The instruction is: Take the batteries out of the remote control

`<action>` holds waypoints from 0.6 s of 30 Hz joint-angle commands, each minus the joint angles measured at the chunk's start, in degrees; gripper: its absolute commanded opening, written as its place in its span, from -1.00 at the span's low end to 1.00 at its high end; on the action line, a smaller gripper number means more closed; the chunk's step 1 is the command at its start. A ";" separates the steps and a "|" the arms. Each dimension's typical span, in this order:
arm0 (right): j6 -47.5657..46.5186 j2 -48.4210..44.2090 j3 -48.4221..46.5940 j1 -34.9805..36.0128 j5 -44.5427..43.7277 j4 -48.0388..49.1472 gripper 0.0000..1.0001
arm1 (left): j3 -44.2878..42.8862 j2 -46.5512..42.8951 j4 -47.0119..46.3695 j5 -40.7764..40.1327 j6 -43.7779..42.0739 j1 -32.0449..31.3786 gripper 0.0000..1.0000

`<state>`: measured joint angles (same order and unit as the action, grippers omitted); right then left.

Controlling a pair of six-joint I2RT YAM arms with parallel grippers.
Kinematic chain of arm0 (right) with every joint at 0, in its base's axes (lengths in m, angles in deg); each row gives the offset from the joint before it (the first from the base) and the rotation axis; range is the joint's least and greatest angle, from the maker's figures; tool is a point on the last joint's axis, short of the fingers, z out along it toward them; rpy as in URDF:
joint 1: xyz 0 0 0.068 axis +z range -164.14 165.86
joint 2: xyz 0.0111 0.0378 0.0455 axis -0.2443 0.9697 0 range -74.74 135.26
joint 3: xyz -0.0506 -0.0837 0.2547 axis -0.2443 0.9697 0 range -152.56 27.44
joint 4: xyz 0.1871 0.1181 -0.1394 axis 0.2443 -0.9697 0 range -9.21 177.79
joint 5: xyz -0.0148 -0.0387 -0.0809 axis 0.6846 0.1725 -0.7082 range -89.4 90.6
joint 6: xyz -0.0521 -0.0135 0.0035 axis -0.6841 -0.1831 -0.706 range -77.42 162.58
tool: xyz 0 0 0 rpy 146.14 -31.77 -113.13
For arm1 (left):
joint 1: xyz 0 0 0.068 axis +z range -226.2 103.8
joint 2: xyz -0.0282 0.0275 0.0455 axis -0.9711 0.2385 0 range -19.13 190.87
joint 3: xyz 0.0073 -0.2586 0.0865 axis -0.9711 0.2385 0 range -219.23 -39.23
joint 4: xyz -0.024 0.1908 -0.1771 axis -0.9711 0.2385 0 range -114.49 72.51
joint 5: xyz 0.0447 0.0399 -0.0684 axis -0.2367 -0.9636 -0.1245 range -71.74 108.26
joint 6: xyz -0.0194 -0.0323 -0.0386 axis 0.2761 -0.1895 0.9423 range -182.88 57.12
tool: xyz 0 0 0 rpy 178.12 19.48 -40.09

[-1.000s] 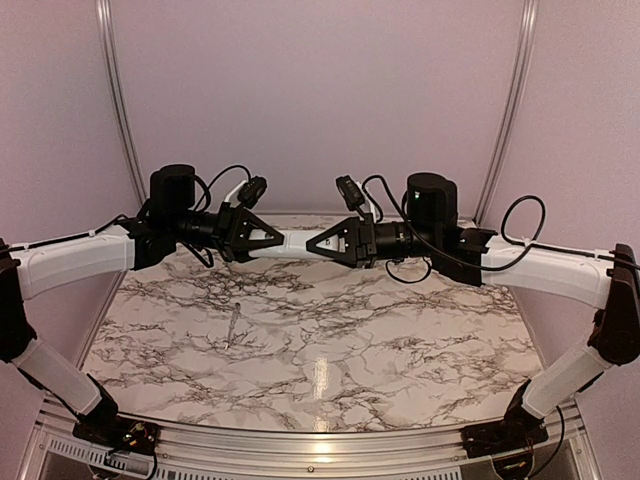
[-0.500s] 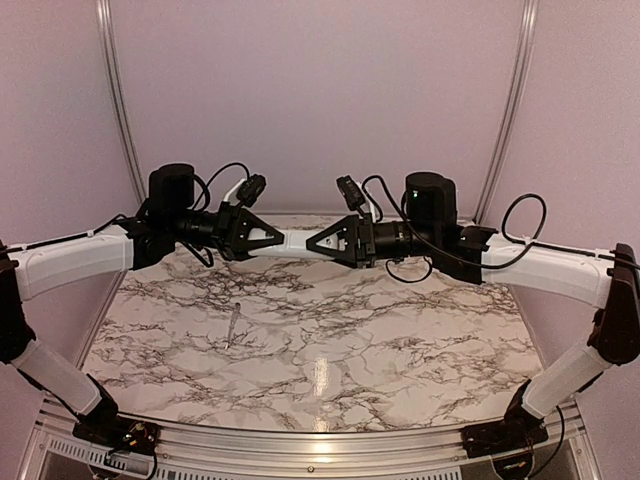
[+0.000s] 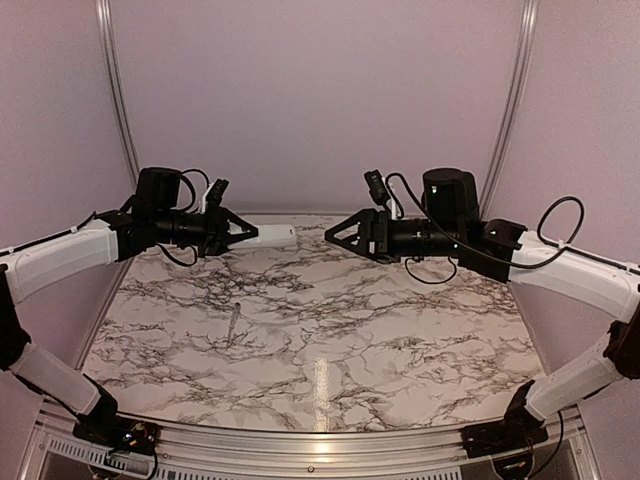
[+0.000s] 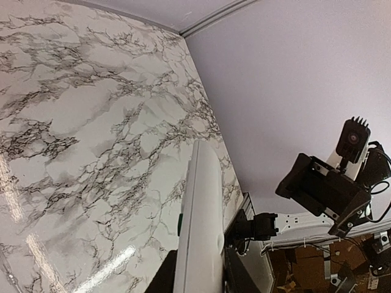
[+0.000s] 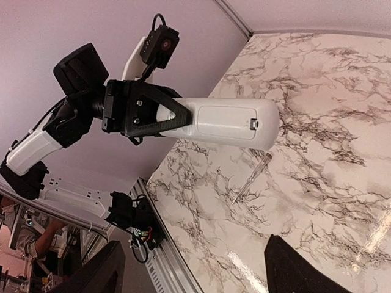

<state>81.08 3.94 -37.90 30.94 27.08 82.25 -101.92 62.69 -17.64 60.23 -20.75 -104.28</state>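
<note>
The remote control is a slim white bar held level above the back of the table, with my left gripper shut on its left end. In the left wrist view the remote control runs up from between my left gripper's dark fingers. The right wrist view shows the remote control's back face with its cover closed, so the batteries are hidden. My right gripper hangs open a short way right of the remote's free end, touching nothing, its fingers spread wide apart.
A thin silvery stick-like tool lies on the marble tabletop left of centre, and it also shows below the remote as the tool. Pale walls close in the back and sides.
My right gripper has opened, let go of the remote's end and drawn back to the right. The left arm has pulled left with the remote still in its grip.
</note>
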 commanded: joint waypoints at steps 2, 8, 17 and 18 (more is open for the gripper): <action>-2.00 -3.43 -1.58 -0.24 -9.53 -4.63 0.54 | 0.19 -4.27 -0.29 -1.01 -0.51 4.10 -1.00; -2.28 -3.09 -3.96 -0.28 -13.44 -6.73 0.50 | -2.05 -2.31 3.88 6.46 -2.89 9.15 -1.00; 1.51 1.66 -9.08 -0.26 -14.69 -8.35 0.46 | 4.65 -2.94 -0.17 7.80 0.96 9.28 -1.00; 1.90 2.62 -9.92 -0.26 -14.33 -8.81 0.46 | 5.94 -2.98 -2.07 7.96 2.69 9.19 -1.00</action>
<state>80.69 3.56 -44.11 30.94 13.85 75.98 -99.96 60.02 -14.75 65.55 -21.85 -94.99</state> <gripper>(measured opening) 0.730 0.220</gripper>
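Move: The remote control is already in the left fingers and clear of the table, its middle some 5 cm to that hand's right, 1 cm ahead and 2 cm lower. From the empty right hand, the remote's middle lies about 15 cm to the left, 6 cm ahead and 6 cm below. A slim tool lies on the table, roughly 7 cm left of the left hand, 1 cm back and 26 cm below. The remote control, still pinched by its outer end, is carried by the left hand about 5 cm left, away from the right gripper, with a small swing forward and up that eases back down. The right hand, fingers staying wide open and touching nothing, draws off forward, up and somewhat right, some 3 cm forward, turning about 10 degrees clockwise. ##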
